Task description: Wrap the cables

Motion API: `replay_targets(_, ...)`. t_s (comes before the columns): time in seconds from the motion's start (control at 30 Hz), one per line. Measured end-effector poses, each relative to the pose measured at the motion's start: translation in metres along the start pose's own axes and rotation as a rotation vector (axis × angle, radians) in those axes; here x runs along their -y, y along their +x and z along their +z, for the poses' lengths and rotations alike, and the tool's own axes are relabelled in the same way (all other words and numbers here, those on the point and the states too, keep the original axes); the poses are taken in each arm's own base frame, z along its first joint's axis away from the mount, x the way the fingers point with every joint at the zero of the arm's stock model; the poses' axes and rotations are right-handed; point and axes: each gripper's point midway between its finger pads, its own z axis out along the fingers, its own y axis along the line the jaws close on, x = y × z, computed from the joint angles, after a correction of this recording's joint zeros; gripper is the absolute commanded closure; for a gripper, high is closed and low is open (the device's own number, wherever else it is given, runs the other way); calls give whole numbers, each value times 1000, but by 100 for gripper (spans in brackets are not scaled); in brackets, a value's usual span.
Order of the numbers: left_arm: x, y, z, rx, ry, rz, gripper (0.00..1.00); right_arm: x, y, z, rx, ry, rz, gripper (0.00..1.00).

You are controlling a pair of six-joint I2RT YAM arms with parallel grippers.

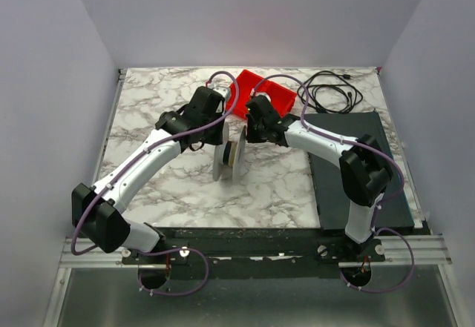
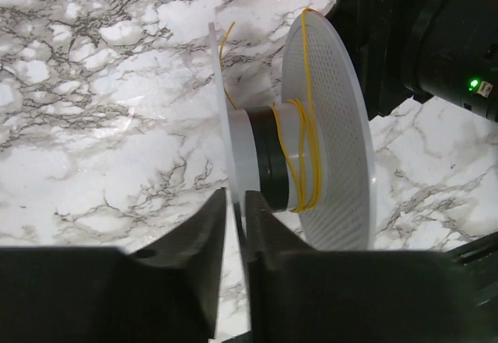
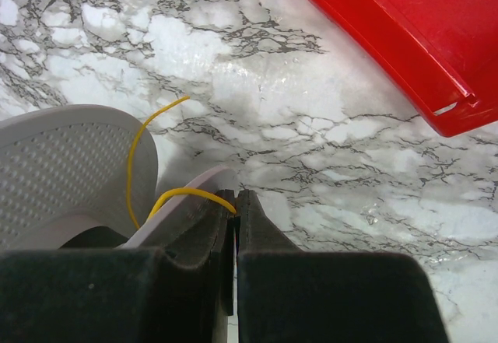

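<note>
A white spool [image 1: 227, 161] stands on its edge on the marble table [image 1: 274, 186], between the two arms. Thin yellow cable [image 2: 308, 137] makes a few loose turns round the hub [image 2: 272, 160] and up the dotted flange [image 2: 334, 133]. My left gripper [image 2: 236, 197] is closed down on the rim of the other, thin flange [image 2: 233, 137], which runs between its fingers. My right gripper [image 3: 236, 195] is shut, with the cable's free end [image 3: 187, 194] pinched at its fingertips. From there the cable [image 3: 134, 156] loops back over the spool [image 3: 70, 164]. In the top view both grippers [image 1: 202, 143] [image 1: 243, 134] sit just behind the spool.
A red tray [image 1: 269, 93] [image 3: 405, 40] lies behind the right gripper. A coil of thicker black cord [image 1: 330, 93] with plugs rests at the back right. A black mat [image 1: 360, 167] covers the table's right side under the right arm.
</note>
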Motion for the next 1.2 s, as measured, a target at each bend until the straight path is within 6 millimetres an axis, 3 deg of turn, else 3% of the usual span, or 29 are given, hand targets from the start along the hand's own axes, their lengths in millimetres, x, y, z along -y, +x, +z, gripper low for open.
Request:
replay_targets(0.23, -8, -3, -4, 6, 13, 0, 100, 2, 2, -1, -10, 6, -13, 99)
replay_targets(0.47, -20, -16, 5, 27, 124, -44, 100, 5, 2, 0, -6, 5, -49, 99)
replay_targets(0.77, -29, -54, 43, 129, 333, -69, 100, 22, 13, 8, -30, -8, -85, 99)
replay_targets(0.87, -36, -59, 57, 143, 357, -81, 100, 24, 10, 5, -29, -19, -86, 99)
replay_targets(1.0, -49, -49, 78, 107, 367, -128, 100, 21, 2, -5, -16, -47, -91, 98)
replay_targets(1.2, -54, -13, 101, -4, 386, -200, 97, 19, 5, -13, -37, -70, -108, 97)
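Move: The spool stands with its left flange's rim already between the left hand's open fingertips; the spool's middle is about 2 cm ahead of that hand, 3 cm to its right and 10 cm below. The red tray's middle lies some 25 cm ahead of the left hand, 12 cm right and 18 cm below. From the right hand, which already holds the yellow cable at the right flange's far rim, the spool's middle is about 5 cm back, 5 cm left and level. The spool's left flange is pinched at its rim as the left fingers shut. The left hand carries that rim forward about 9 cm, then down some 7 cm, rolling its left side down by roughly 20 degrees. Still gripping the yellow cable beside the right flange, the right hand dips and comes back up while easing about 2 cm to its right. ##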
